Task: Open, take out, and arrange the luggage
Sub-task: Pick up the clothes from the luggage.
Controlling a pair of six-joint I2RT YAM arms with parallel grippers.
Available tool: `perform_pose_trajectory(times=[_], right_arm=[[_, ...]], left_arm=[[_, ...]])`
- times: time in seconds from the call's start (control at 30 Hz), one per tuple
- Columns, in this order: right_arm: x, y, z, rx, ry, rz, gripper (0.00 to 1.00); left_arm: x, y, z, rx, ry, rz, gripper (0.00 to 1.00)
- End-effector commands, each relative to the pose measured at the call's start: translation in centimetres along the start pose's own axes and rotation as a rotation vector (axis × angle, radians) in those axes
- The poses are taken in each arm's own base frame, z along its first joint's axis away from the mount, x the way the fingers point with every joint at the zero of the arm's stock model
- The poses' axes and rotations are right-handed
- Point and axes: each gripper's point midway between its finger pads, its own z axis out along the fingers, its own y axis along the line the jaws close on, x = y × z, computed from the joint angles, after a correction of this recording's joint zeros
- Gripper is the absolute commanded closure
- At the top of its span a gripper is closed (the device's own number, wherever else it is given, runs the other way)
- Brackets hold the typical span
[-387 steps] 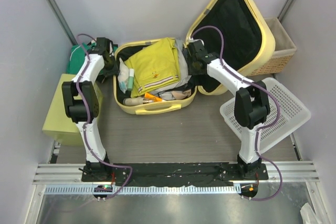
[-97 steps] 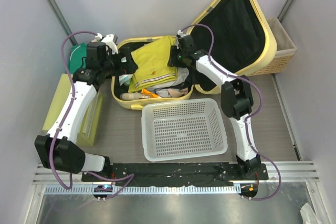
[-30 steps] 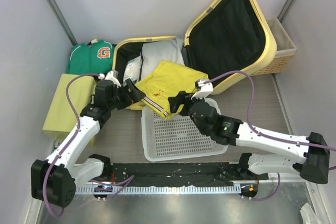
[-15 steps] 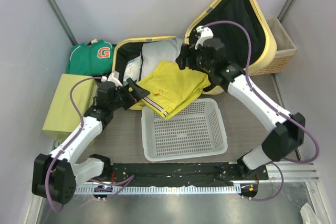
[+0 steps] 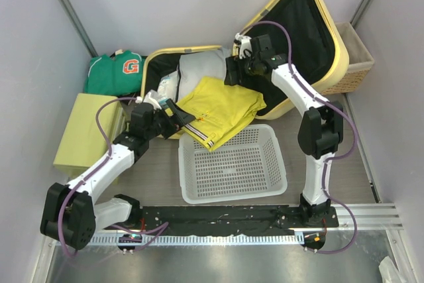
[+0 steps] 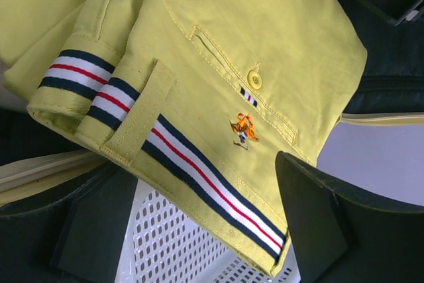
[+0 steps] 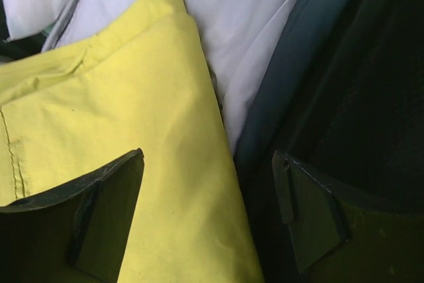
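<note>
The luggage [image 5: 301, 81], a pale yellow suitcase, lies open with its black-lined lid leaning up at the back right. Folded yellow shorts [image 5: 222, 107] with a striped waistband rest across its front rim and the white basket [image 5: 232, 164]. My left gripper [image 5: 176, 114] is open at the shorts' left edge. In the left wrist view the waistband [image 6: 199, 170] hangs between the wide fingers [image 6: 99, 223], unclamped. My right gripper [image 5: 233, 72] is open over the shorts' far corner. In the right wrist view the shorts [image 7: 119, 111] and the black lining [image 7: 371, 97] lie between its fingers [image 7: 318, 223].
A white garment [image 5: 199, 67] and small items fill the suitcase base. A green shirt [image 5: 119, 71] lies at the back left behind a yellow-green box [image 5: 83, 137]. A wicker basket [image 5: 354, 57] stands behind the lid. Walls close in on both sides.
My right arm has returned to the back of the suitcase, its jaws wider. My left gripper has edged right to the shorts' waistband. The shorts have stayed put.
</note>
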Motion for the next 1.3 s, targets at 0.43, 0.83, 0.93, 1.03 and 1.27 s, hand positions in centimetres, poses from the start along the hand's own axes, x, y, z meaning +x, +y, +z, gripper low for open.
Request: perform_pose_trajectory(times=[0.43, 0.83, 0.93, 1.03, 1.27], right_arm=[[2.1, 2.5, -2.5, -0.111, 0.083, -0.015, 0.7], [1.9, 7.3, -5.4, -0.142, 0.047, 0.062, 0.97], [2.4, 8.2, -6.1, -0.116, 0.039, 0.08, 0.98], [2.3, 8.7, -7.3, -0.087, 0.014, 0.078, 0.99], [3.1, 9.4, -11.1, -0.043, -0.039, 0.12, 0.99]], left_arm=[[4.0, 1.6, 1.8, -0.058, 0.122, -0.02, 0.18], [5.3, 2.2, 3.3, -0.081, 0.156, 0.011, 0.45], [5.3, 1.8, 3.2, -0.071, 0.148, 0.028, 0.58], [4.8, 1.1, 2.9, -0.053, 0.126, 0.052, 0.72], [3.4, 0.0, 1.2, -0.058, 0.084, 0.111, 0.81]])
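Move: About 3 cm back and 4 cm below the right hand lies the far right edge of the yellow clothes; their middle is some 12 cm back, 3 cm left and 6 cm below. From the left hand, their striped edge is about 3 cm right and 2 cm down. The grey garment lies roughly 10 cm left of the right hand, level with it fore and aft; the white basket is about 30 cm straight back. Sinking some 3.5 cm and drawing slightly back, the right hand tips a little downward, pinches the far right edge of the yellow clothes, then pulls it about 6 cm back and 6 cm up. The left hand eases some 3 cm to the right and 2 cm down, its fingers closing on the striped edge as the right hand pulls. ##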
